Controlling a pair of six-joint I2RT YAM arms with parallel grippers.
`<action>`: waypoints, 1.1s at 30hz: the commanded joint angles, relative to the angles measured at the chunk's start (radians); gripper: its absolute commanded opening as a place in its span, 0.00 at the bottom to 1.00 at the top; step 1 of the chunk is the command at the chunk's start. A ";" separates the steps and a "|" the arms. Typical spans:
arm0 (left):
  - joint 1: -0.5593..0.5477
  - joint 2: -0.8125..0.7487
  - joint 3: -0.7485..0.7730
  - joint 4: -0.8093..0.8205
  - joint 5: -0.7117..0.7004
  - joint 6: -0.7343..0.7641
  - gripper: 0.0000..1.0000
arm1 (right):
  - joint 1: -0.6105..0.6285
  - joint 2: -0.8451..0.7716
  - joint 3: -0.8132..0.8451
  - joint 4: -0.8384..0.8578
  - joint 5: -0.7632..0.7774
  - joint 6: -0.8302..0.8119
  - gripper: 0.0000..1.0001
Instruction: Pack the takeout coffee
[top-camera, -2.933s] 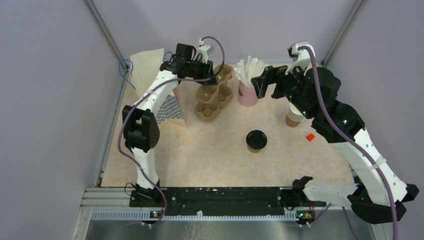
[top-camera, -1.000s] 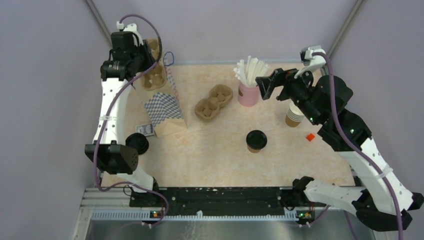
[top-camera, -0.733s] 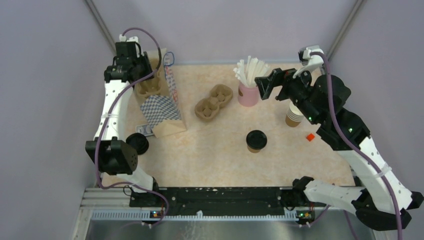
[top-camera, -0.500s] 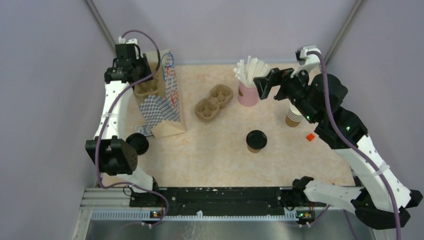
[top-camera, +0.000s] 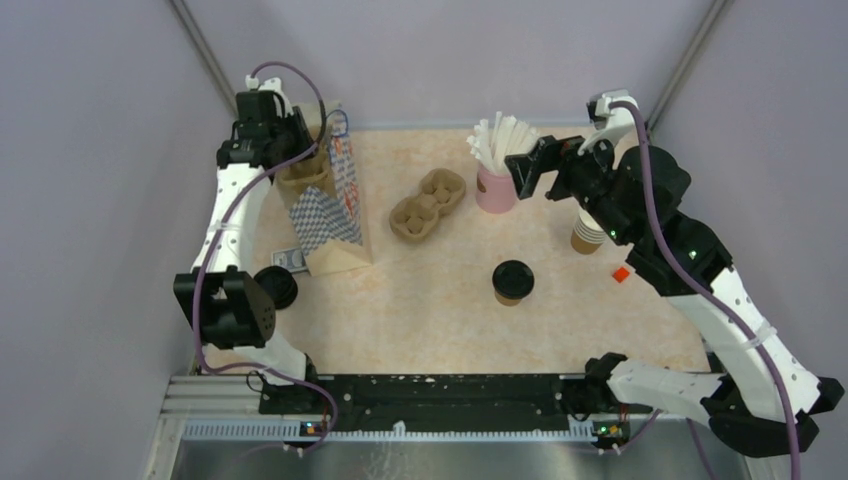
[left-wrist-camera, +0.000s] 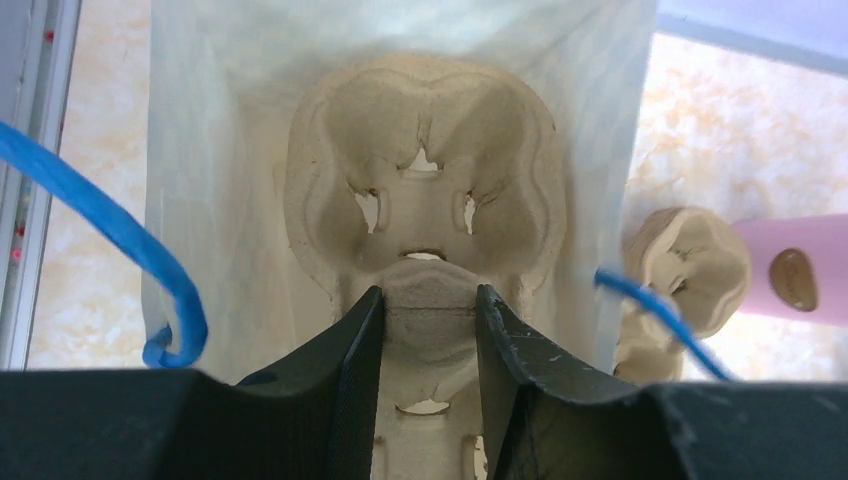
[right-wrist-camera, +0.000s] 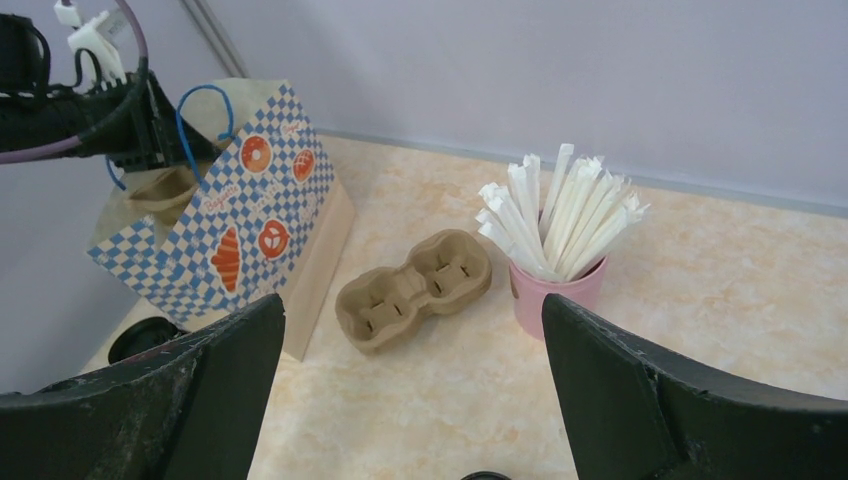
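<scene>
The takeout coffee (top-camera: 512, 282), a brown paper cup with a black lid, stands alone at the table's middle; the right wrist view catches only a sliver of its lid (right-wrist-camera: 485, 476). My left gripper (top-camera: 293, 150) (left-wrist-camera: 429, 295) is shut on the middle ridge of a pulp cup carrier (left-wrist-camera: 425, 190), which sits in the open mouth of the blue-checked paper bag (top-camera: 330, 200) (right-wrist-camera: 240, 230). The bag's white inner walls (left-wrist-camera: 200, 200) surround the carrier. My right gripper (top-camera: 530, 165) (right-wrist-camera: 410, 300) hangs open and empty above the table, beside the pink cup.
A second carrier (top-camera: 428, 203) (right-wrist-camera: 415, 290) lies right of the bag. The pink cup of white straws (top-camera: 497, 175) (right-wrist-camera: 555, 270) stands behind the coffee, stacked brown cups (top-camera: 590, 232) at the right with a small red piece (top-camera: 621, 273). A black lid (top-camera: 275, 287) lies near the left arm.
The left gripper has carried the carrier from nearer the table's middle leftward into the bag's mouth. The right arm has stayed in place, still open.
</scene>
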 joint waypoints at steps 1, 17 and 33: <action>0.002 0.011 0.168 -0.006 0.032 -0.027 0.19 | -0.004 0.011 0.037 0.006 0.004 -0.002 0.98; -0.005 -0.042 -0.006 0.066 -0.009 -0.014 0.18 | -0.004 0.034 0.053 0.012 -0.004 -0.027 0.98; -0.010 -0.127 -0.180 0.165 -0.001 -0.031 0.20 | -0.004 0.058 0.074 0.000 -0.017 -0.039 0.98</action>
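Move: The left hand holds the cup holder by its middle in the mouth of the paper bag; the bag's floor lies nearly straight below, some 24 cm down. At table height, the second cup holder is about 19 cm right and 6 cm farther out, the printed card 14 cm left and 7 cm back, the black lids 17 cm left and 14 cm back. From the right hand, the bag floor is roughly 22 cm ahead, 40 cm left and 43 cm down. Up first, the left hand lifts the cup holder about 7 cm, tipping up slightly, then reverses and drives down some 12 cm into the bag, drawing back about 3 cm as it levels to its earlier tilt. Near the bottom of the stroke its grip on the holder ends and the fingers run almost shut, empty, before the hand eases up a little. ##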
